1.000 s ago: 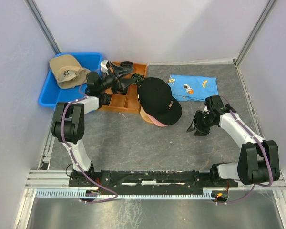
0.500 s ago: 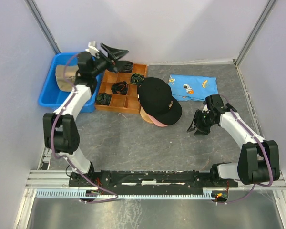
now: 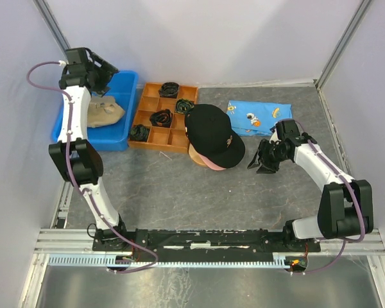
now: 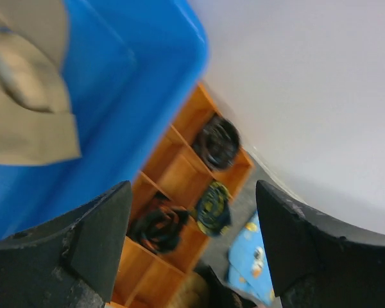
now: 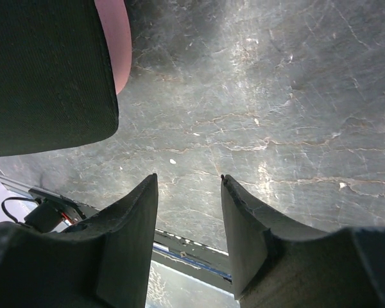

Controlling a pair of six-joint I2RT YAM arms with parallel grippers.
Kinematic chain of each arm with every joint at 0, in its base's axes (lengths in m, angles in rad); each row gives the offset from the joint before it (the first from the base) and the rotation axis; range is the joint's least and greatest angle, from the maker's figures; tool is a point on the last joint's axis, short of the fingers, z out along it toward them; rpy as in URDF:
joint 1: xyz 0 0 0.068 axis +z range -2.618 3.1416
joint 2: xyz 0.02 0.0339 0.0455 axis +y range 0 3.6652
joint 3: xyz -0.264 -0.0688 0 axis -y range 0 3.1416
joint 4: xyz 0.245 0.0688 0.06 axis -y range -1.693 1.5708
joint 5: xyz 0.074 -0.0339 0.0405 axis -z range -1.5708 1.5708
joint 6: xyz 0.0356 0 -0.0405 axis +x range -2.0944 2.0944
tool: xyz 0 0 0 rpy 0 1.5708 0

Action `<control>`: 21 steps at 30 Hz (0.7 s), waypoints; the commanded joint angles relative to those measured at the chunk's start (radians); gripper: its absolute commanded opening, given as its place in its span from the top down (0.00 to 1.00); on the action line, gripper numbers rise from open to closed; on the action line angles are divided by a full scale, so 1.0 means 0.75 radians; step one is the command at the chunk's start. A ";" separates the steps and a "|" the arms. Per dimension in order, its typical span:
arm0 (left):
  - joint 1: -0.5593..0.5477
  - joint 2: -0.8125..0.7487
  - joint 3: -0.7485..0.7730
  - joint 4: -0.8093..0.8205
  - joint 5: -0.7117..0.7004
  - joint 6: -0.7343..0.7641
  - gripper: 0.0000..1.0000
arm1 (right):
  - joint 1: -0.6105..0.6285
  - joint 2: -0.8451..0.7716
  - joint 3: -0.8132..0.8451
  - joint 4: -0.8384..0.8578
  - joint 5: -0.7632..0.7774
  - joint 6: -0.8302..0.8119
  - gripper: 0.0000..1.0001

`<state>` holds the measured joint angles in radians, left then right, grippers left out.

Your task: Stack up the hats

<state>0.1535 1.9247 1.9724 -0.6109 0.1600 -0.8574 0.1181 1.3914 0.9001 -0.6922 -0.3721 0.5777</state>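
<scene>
A tan hat (image 3: 103, 113) lies in the blue bin (image 3: 126, 86) at the back left; it also shows in the left wrist view as the tan hat (image 4: 25, 96). My left gripper (image 3: 107, 67) hangs open and empty high over the bin's back edge, above the hat; the left wrist view shows it as the left gripper (image 4: 194, 187). In the middle a black hat (image 3: 211, 133) tops a pile, with a pink hat's brim (image 3: 213, 165) peeking out below. My right gripper (image 3: 257, 166) stands open and empty just right of that pile; its view, the right gripper (image 5: 189, 177), shows the black brim (image 5: 45, 70) and pink brim (image 5: 117, 45).
An orange compartment tray (image 3: 159, 135) with several black coiled bundles (image 3: 160, 117) sits between the bin and the pile. A blue cartoon-print cloth (image 3: 259, 117) lies at the back right. Grey walls close in the back and both sides.
My left arm swung from over the orange tray up and left to above the blue bin's back edge. The right gripper shifted slightly toward the hat pile.
</scene>
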 commanded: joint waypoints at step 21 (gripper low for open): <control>0.049 0.447 0.315 -0.520 -0.444 0.277 0.12 | -0.014 0.123 0.099 0.088 -0.015 -0.009 0.48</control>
<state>0.2287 2.2597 2.1948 -0.9665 -0.1104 -0.7078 0.1150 1.4704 0.9169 -0.6510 -0.3904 0.5785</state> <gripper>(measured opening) 0.870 0.519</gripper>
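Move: The tan hat lies in the blue bin, about 11 cm to the left of my left hand, some 4 cm nearer my base and roughly 24 cm below. The wooden organizer sits about 12 cm to that hand's right and 7 cm back; the black hat on the stack is some 30 cm right, 14 cm back and 15 cm lower. From my right hand, the tan hat is roughly 53 cm left, 20 cm ahead. I swing my left hand left over the bin by about 12 cm, then sink it towards the tan hat, some 15 cm down in all, easing back right about 3 cm near the end. The wrist tips roughly 30 degrees so the fingers point more steeply down; they stay wide open, not yet touching the hat. ##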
